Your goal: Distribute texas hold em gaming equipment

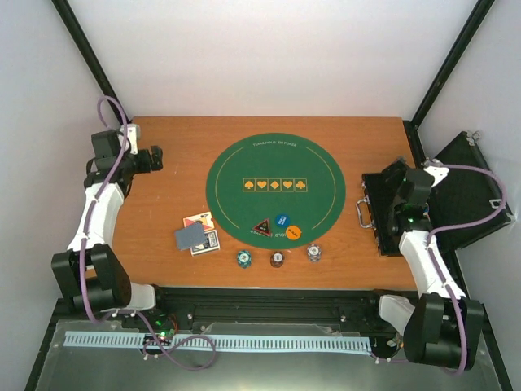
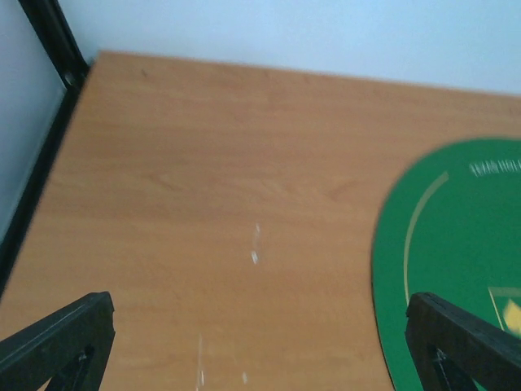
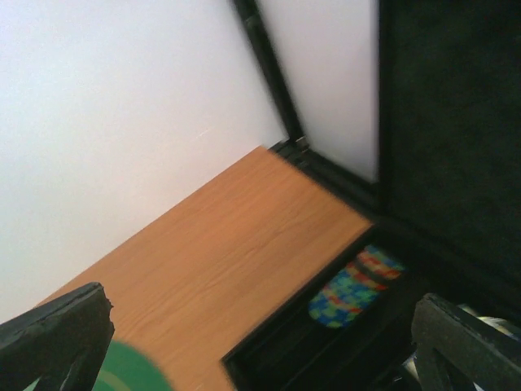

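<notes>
Grey-blue-backed playing cards (image 1: pixel 197 237) lie on the wood, left of the green mat's near edge. Three striped poker chip stacks stand in a row near the front edge: teal (image 1: pixel 242 258), brown (image 1: pixel 277 259), grey-white (image 1: pixel 314 253). On the mat's near rim lie a black-red triangular marker (image 1: pixel 260 227), a blue disc (image 1: pixel 282 221) and an orange disc (image 1: pixel 294 232). My left gripper (image 1: pixel 156 159) (image 2: pixel 260 350) hovers open over bare wood at the far left. My right gripper (image 1: pixel 389 181) (image 3: pixel 260 342) hangs open above the black case, where a blurred multicoloured roll of chips (image 3: pixel 356 287) lies.
The big round green mat (image 1: pixel 275 163) (image 2: pixel 456 244) covers the table's middle. The open black hard case (image 1: pixel 376 218) (image 3: pixel 277 362) sits at the right edge, its lid (image 1: pixel 468 191) (image 3: pixel 448 122) leaning outwards. Black frame posts stand at both far corners.
</notes>
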You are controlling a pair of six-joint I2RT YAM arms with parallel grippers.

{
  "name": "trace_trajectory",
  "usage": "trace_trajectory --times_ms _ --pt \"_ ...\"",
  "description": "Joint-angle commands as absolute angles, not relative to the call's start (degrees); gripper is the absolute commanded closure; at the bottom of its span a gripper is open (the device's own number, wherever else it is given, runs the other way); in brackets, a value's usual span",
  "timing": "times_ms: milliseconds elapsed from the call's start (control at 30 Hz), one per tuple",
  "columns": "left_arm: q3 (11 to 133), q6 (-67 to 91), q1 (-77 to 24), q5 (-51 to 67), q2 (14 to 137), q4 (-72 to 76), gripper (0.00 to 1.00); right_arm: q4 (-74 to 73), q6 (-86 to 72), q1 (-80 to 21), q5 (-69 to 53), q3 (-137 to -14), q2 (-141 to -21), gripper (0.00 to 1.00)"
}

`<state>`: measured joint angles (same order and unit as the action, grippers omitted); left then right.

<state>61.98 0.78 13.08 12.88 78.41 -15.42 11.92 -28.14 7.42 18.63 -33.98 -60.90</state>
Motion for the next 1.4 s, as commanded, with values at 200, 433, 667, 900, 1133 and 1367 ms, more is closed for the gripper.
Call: trace_trajectory --times_ms 200,433,667,900,1133,1367 --pt "66.8 -7.3 13.7 14.1 71.1 -44.8 0.00 -12.7 -22.7 -14.2 6.1 -42.7 -62.5 0.00" --pt "65.2 -8.3 13.8 11.7 67.8 -46.6 0.00 -22.1 -25.6 -39.4 14.6 -47.0 -69.7 0.00" --pt "64.3 -10.0 13.7 10.3 69.2 -49.0 0.00 -25.6 -27.7 -54.1 15.1 -54.3 -84.7 0.16" --pt "64.2 -12.2 13.7 15.7 69.2 -51.5 0.00 -24.5 -28.5 -57.0 12.1 -57.7 -94.4 0.30" --pt "64.6 -13.4 13.7 18.9 69.6 -53.2 0.00 -24.3 -27.4 -56.9 11.1 -59.3 -98.8 0.36" --pt "64.9 -12.6 13.7 21.1 69.7 -53.7 0.00 -23.6 -27.2 -56.2 10.9 -59.6 -102.2 0.41"
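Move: The all-in triangle lies about 42 cm to the right hand's left, 7 cm back and some 24 cm below. Around it, the small blind button is 36 cm left and 4 back, the big blind button 33 left and 8 back, and the green chip stack 48 left and 16 back, all about as low. From the left hand, the playing cards lie roughly 12 cm back, 15 cm to the right and 23 cm below. To the all-in triangle comes the right hand, sweeping about 40 cm left out of the air by the case and drawing back 11 cm, then sinking nearly 20 cm in all, mostly late, as it swings counter-clockwise, tips its fingers steeply down and narrows them to under two-thirds open. The left hand, wide open, draws back 11 cm and a little right and down towards the playing cards, tipping down. ##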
